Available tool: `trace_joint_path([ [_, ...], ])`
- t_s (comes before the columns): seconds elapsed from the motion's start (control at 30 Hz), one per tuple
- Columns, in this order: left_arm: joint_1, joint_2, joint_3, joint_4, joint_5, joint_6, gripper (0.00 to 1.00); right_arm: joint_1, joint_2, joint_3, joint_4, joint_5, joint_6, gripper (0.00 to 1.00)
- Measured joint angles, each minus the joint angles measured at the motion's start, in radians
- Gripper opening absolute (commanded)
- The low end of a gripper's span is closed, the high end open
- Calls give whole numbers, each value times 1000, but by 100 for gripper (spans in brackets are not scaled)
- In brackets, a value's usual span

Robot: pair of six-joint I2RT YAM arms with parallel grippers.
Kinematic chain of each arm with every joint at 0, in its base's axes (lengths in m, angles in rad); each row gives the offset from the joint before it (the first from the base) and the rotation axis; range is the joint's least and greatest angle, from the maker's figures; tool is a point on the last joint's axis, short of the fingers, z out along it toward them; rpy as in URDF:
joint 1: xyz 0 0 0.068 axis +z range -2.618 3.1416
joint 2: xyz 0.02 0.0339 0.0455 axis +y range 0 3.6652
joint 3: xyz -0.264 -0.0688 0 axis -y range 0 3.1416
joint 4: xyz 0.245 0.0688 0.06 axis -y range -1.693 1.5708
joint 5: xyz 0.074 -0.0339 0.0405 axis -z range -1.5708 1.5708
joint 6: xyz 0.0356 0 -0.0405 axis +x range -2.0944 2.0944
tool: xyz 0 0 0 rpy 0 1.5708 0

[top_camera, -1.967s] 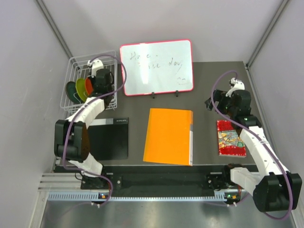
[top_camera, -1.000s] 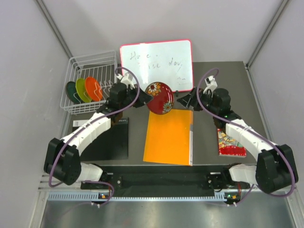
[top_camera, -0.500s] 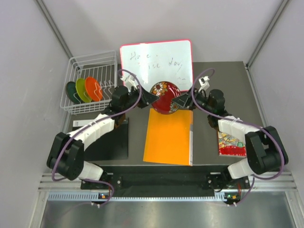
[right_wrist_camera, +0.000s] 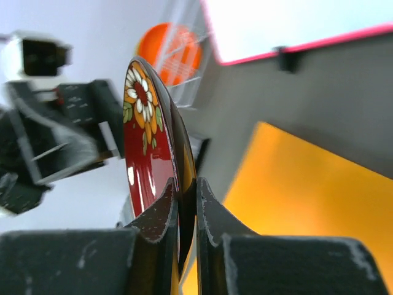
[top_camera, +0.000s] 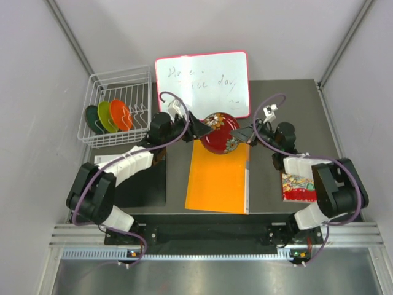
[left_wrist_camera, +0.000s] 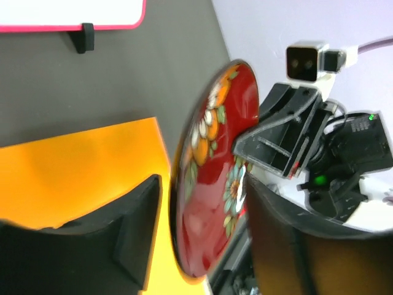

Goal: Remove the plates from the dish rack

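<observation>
A red patterned plate (top_camera: 222, 133) is held roughly flat over the far end of the orange folder (top_camera: 219, 178), between both grippers. My right gripper (right_wrist_camera: 187, 198) is shut on the plate's rim (right_wrist_camera: 144, 141). My left gripper (left_wrist_camera: 202, 203) is open: the plate (left_wrist_camera: 212, 184) is between its fingers with a gap on each side. In the top view the left gripper (top_camera: 198, 129) is at the plate's left and the right gripper (top_camera: 241, 134) at its right. The white wire dish rack (top_camera: 120, 74) at the far left holds a teal plate (top_camera: 92, 118), a green plate (top_camera: 105, 115) and an orange plate (top_camera: 120, 114) upright.
A pink-framed whiteboard (top_camera: 202, 86) stands behind the held plate. A black notebook (top_camera: 138, 181) lies left of the folder. A red patterned booklet (top_camera: 299, 184) lies at the right, under the right arm.
The left gripper carried the red plate from the rack to the middle. The right gripper closed on its rim, the left jaws opened, and the plate shifted slightly right.
</observation>
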Motion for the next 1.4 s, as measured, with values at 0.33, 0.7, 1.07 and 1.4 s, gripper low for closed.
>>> trace_joint_path([
  [0.33,-11,-108,82,-259,-345,314,99,-401,-284,80,-618,193,-288,0],
  [0.7,119,-173,147,-348,-664,499,99,-546,58,340,-799,314,-405,0],
  [1.07,315,-101,153,-356,-702,537,99,-546,308,449,-786,287,-397,12],
  [1.4,419,-14,153,-361,-696,544,99,-546,349,449,-792,335,-408,52],
])
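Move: The right hand already holds the red plate by its rim; its clear spot on the table lies about 12 cm ahead, 22 cm to the right and 16 cm below. The cookbook is some 10 cm back and 32 cm right, the orange folder 10 cm back and 7 cm left, both 17 cm down. From the left hand, the orange plate stands 13 cm ahead, 36 cm left and 11 cm below, with the light green plate 6 cm farther left. Sweeping right nearly 30 cm with the red plate while turning clockwise, the right hand then reaches forward and sinks some 14 cm to the bare table beyond the cookbook, fingers tipping down and, at the end, part-opening around the rim. The left hand, its fingers already parting, opens wide, comes free and swings 30 cm left and somewhat forward towards the orange plate, rising then dipping, rolling and turning counter-clockwise to point forward. ##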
